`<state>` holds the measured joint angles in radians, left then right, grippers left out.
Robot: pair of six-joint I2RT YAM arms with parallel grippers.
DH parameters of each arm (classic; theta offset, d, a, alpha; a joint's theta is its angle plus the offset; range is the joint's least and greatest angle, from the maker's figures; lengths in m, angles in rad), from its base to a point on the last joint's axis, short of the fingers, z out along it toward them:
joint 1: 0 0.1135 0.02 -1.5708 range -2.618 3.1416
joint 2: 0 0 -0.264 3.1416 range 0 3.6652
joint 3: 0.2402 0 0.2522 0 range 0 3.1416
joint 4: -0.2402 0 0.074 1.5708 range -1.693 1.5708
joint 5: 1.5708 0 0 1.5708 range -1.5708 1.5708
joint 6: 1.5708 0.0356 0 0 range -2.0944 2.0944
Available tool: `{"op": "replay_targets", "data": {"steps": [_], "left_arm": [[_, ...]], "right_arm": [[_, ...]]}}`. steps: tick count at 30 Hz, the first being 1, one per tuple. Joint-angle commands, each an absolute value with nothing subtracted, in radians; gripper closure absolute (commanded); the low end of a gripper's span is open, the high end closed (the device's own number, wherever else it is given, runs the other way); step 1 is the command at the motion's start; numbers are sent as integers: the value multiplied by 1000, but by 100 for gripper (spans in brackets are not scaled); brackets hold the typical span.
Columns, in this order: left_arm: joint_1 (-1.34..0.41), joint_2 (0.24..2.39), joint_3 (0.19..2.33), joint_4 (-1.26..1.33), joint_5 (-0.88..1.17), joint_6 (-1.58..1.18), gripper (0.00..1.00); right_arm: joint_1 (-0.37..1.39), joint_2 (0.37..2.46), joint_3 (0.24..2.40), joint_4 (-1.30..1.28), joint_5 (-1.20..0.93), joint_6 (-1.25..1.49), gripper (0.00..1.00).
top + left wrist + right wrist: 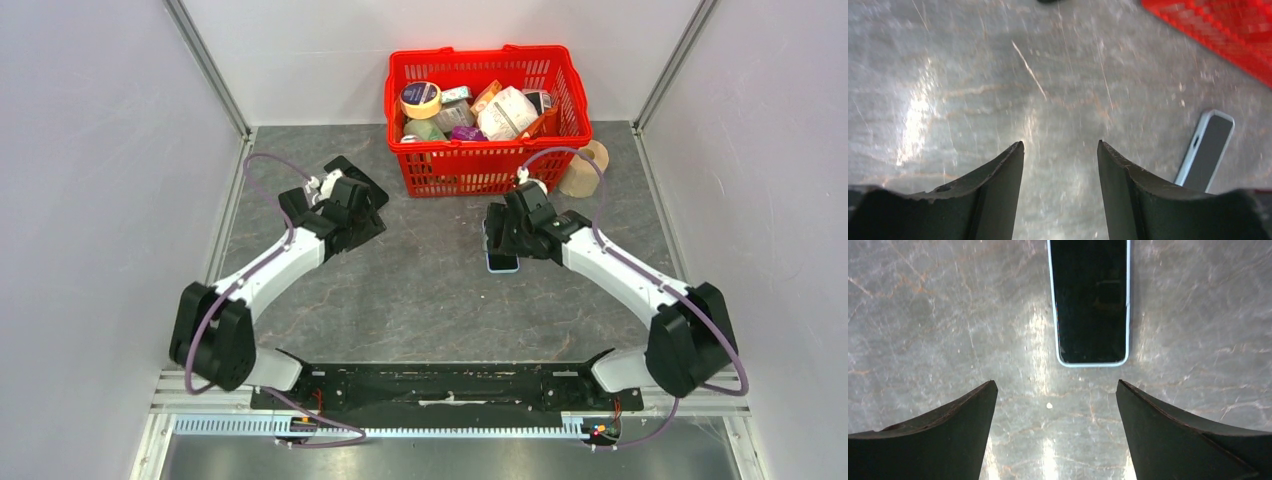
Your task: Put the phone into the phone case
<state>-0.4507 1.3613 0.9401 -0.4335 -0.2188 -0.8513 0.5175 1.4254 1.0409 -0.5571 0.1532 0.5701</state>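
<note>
The phone lies flat on the grey table, dark screen up, with a light blue rim round it. In the right wrist view it sits just beyond my open, empty right gripper. From above, the right gripper hangs over the phone's far end. My left gripper is open and empty over bare table, and the phone lies off to its right. From above, the left gripper overlaps a flat black shape. I cannot tell if that shape is the case.
A red basket full of assorted goods stands at the back centre, close behind both grippers; its corner shows in the left wrist view. A tan tape roll lies right of it. Grey walls close in both sides.
</note>
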Motion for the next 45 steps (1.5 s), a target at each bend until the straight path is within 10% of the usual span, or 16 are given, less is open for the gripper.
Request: {"op": "replay_targets", "data": {"steps": [1,24,29,35,45], "left_arm": [[-386,1499,1066,-380,-363,-891,40],[-215,2108,1578,-428,-336,-796,60],[-214,2121,1569,-431,-330,-813,66],[-215,2074,1562,-431,-316,-790,98],[-308,1779,1365,-412,-277,-723,98]], "right_arm": [[526,1308,958,-512,72,633,5],[534,1054,861,-599,18,635,7],[534,1056,853,-596,20,642,7],[534,1050,858,-603,31,640,7],[534,1060,868,-598,86,626,7]]}}
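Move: The black phone case lies about 21 cm ahead of the left hand, 4 cm to its left and 9 cm below. At the same depth, the clear case is 18 cm ahead and 15 cm left, the purple-edged phone 15 cm ahead and 20 cm left. From the right hand, the black case is some 22 cm ahead, 30 cm left; the blue-framed phone is 7 cm ahead and 2 cm right, both 9 cm below. Left hand goes some 17 cm forward, down and left, pinches the black case's edge, lifts; right backs off. ##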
